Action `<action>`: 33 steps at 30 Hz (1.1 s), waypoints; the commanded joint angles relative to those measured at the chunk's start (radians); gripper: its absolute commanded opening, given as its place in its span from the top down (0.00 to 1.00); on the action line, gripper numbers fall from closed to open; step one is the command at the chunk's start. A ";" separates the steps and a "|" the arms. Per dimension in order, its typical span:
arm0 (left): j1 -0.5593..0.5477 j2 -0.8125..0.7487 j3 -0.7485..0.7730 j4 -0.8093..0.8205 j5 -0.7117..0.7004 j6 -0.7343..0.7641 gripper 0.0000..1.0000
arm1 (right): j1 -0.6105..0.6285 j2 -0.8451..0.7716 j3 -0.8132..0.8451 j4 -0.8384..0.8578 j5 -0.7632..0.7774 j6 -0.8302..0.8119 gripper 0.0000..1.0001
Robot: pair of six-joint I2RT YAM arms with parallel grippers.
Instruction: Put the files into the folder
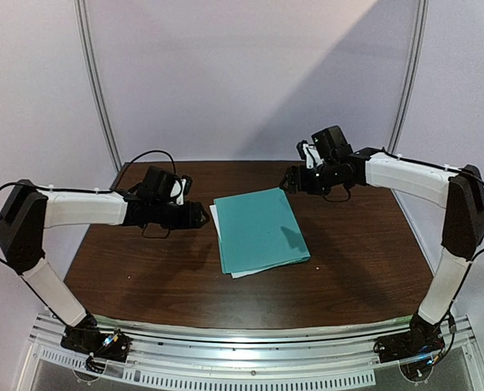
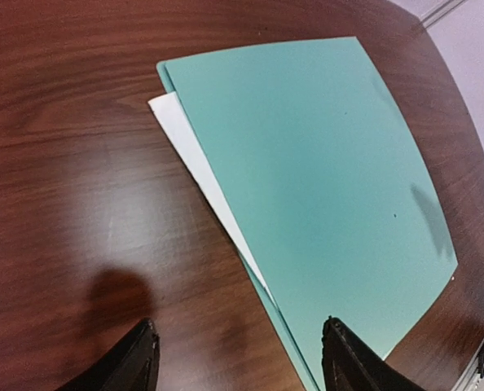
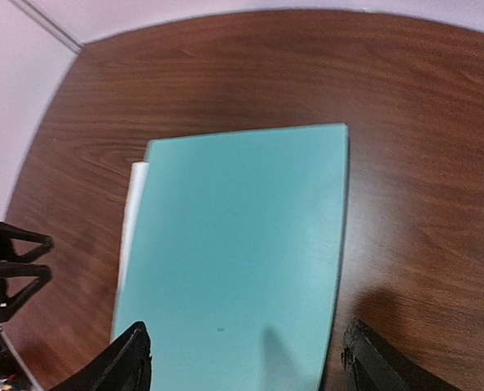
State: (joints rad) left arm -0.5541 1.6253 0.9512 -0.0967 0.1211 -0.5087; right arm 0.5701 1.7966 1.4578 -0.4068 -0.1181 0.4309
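Note:
The teal-green folder (image 1: 260, 228) lies shut and flat in the middle of the brown table (image 1: 144, 269). A strip of white paper, the files (image 1: 216, 216), pokes out from under its left edge; no print on them shows. The left wrist view shows the folder (image 2: 323, 179) and that white strip (image 2: 195, 155). My left gripper (image 1: 203, 215) hovers just left of the folder, jaws open and empty (image 2: 240, 350). My right gripper (image 1: 285, 181) hangs over the folder's far right corner, open and empty (image 3: 246, 354), with the folder (image 3: 234, 244) and the paper edge (image 3: 132, 212) below it.
A metal rail (image 1: 250, 358) carrying both arm bases runs along the table's near edge. Pale walls with a thin frame (image 1: 95, 81) close in the back and sides. The left arm's fingers (image 3: 6, 269) show at the left edge of the right wrist view.

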 commanded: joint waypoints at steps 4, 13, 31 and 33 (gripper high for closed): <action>-0.010 0.163 0.110 0.032 0.066 -0.018 0.35 | 0.003 0.081 -0.046 -0.060 0.091 -0.026 0.25; -0.045 0.304 0.208 0.026 0.083 -0.026 0.44 | 0.003 0.116 -0.159 0.002 0.032 0.016 0.45; -0.109 0.447 0.295 0.032 0.119 -0.040 0.58 | 0.002 0.088 -0.308 0.085 -0.059 0.064 0.58; -0.124 0.466 0.313 0.039 0.127 -0.043 0.58 | 0.002 0.074 -0.318 0.069 -0.038 0.059 0.58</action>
State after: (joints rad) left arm -0.6281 2.0258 1.2335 -0.0639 0.2020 -0.5438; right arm 0.5694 1.8904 1.1744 -0.3244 -0.1673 0.4892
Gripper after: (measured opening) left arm 0.421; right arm 0.417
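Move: The closed folder's middle lies about 17 cm to the left hand's right, 3 cm ahead and 8 cm below; the file's white strip, poking from the folder's left side, is some 5 cm right, 4 cm ahead and 7 cm down. From the right hand the folder's middle is roughly 10 cm left, 1 cm back and 15 cm below. The narrowing hands reach the folder's sides: left 8 cm rightward and down, right 14 cm down and back. ##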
